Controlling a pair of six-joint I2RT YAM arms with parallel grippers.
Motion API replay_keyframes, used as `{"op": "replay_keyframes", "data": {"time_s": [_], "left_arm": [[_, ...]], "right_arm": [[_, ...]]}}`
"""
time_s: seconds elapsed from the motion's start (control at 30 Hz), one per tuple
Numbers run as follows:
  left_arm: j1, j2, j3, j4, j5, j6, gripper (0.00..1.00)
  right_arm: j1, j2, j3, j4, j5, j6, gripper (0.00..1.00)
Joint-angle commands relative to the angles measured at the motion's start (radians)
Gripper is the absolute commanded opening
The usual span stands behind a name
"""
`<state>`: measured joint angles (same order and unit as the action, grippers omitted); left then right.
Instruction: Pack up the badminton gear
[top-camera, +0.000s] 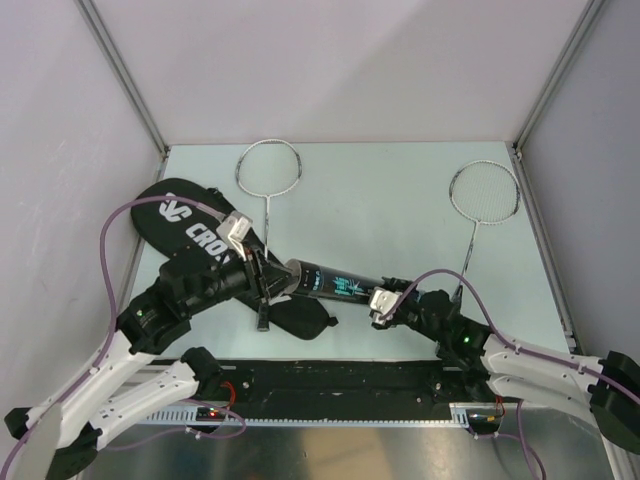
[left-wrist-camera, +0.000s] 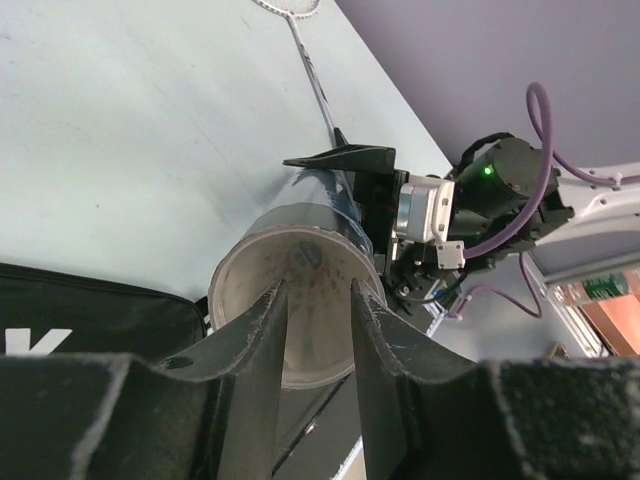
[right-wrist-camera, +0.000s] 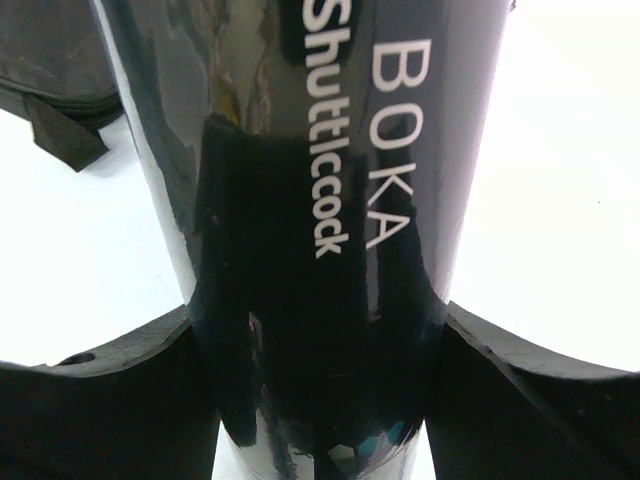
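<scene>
The black tube (top-camera: 333, 283), lettered "BOKA Shuttlecock" (right-wrist-camera: 330, 150), is held tilted above the table, its left end higher, and my right gripper (top-camera: 380, 298) (right-wrist-camera: 318, 335) is shut on its right end. Its open mouth (left-wrist-camera: 295, 300) faces my left gripper (top-camera: 268, 280) (left-wrist-camera: 316, 290), whose fingers (left-wrist-camera: 262, 340) stand apart at the rim with nothing between them. Something pale lies deep inside the tube, too dim to name. One silver racket (top-camera: 268, 168) lies at the back left with its handle running under my left gripper. The other racket (top-camera: 484, 190) (left-wrist-camera: 312, 75) lies at the back right. The black bag (top-camera: 190, 228) (left-wrist-camera: 90, 320) lies on the left.
Grey walls with metal corner posts close in the table at the back and both sides. A black rail with the arm bases (top-camera: 330, 380) runs along the near edge. Purple cables (top-camera: 115, 240) loop above both arms.
</scene>
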<state>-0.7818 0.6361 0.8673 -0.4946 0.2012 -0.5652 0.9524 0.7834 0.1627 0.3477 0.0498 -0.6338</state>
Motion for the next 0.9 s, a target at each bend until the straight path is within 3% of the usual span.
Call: {"op": "replay_keyframes", "data": {"time_s": [0.0, 0.17, 0.43, 0.67, 0.73, 0.87], "left_arm": [[-0.005, 0.033, -0.055, -0.043, -0.029, 0.04, 0.37], [-0.005, 0.045, -0.085, -0.02, -0.111, 0.037, 0.38], [-0.004, 0.093, -0.109, 0.026, -0.107, 0.049, 0.4], [0.011, 0.109, 0.083, -0.048, -0.208, 0.143, 0.48], [0.014, 0.113, 0.158, -0.063, -0.264, 0.174, 0.52], [0.014, 0.101, 0.283, -0.071, -0.355, 0.21, 0.8]], "right_arm": [[0.022, 0.05, 0.145, 0.201, -0.002, 0.069, 0.2], [0.046, 0.112, 0.192, 0.248, 0.022, 0.135, 0.2], [0.066, 0.125, 0.219, 0.221, 0.034, 0.121, 0.2], [0.072, 0.073, 0.219, 0.096, 0.067, 0.093, 0.21], [0.072, 0.069, 0.218, 0.088, 0.091, 0.092, 0.21], [0.071, 0.065, 0.217, 0.079, 0.12, 0.135, 0.21]]}}
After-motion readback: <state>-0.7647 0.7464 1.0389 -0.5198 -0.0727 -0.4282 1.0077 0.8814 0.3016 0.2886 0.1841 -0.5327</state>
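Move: The left fingertips are right at the open mouth of the black shuttlecock tube, its centre roughly 2 cm to their right and 1 cm ahead. On the table some 27 cm below this hand, the racket handle lies about 12 cm ahead and 9 cm left, the racket bag's middle about 25 cm ahead and 20 cm left. From the right hand, which grips the tube, its mouth is around 21 cm left, 5 cm back and 17 cm up. Its fingertips at the tube's mouth, the left hand seems to bear on the rim as it goes forward about 5 cm, turning counter-clockwise, then rises some 4 cm, comes clear of the mouth and opens wide. The right keeps its grip on the tube, moving forward about 2 cm while turning clockwise, then easing back slightly and rising 2 cm. ##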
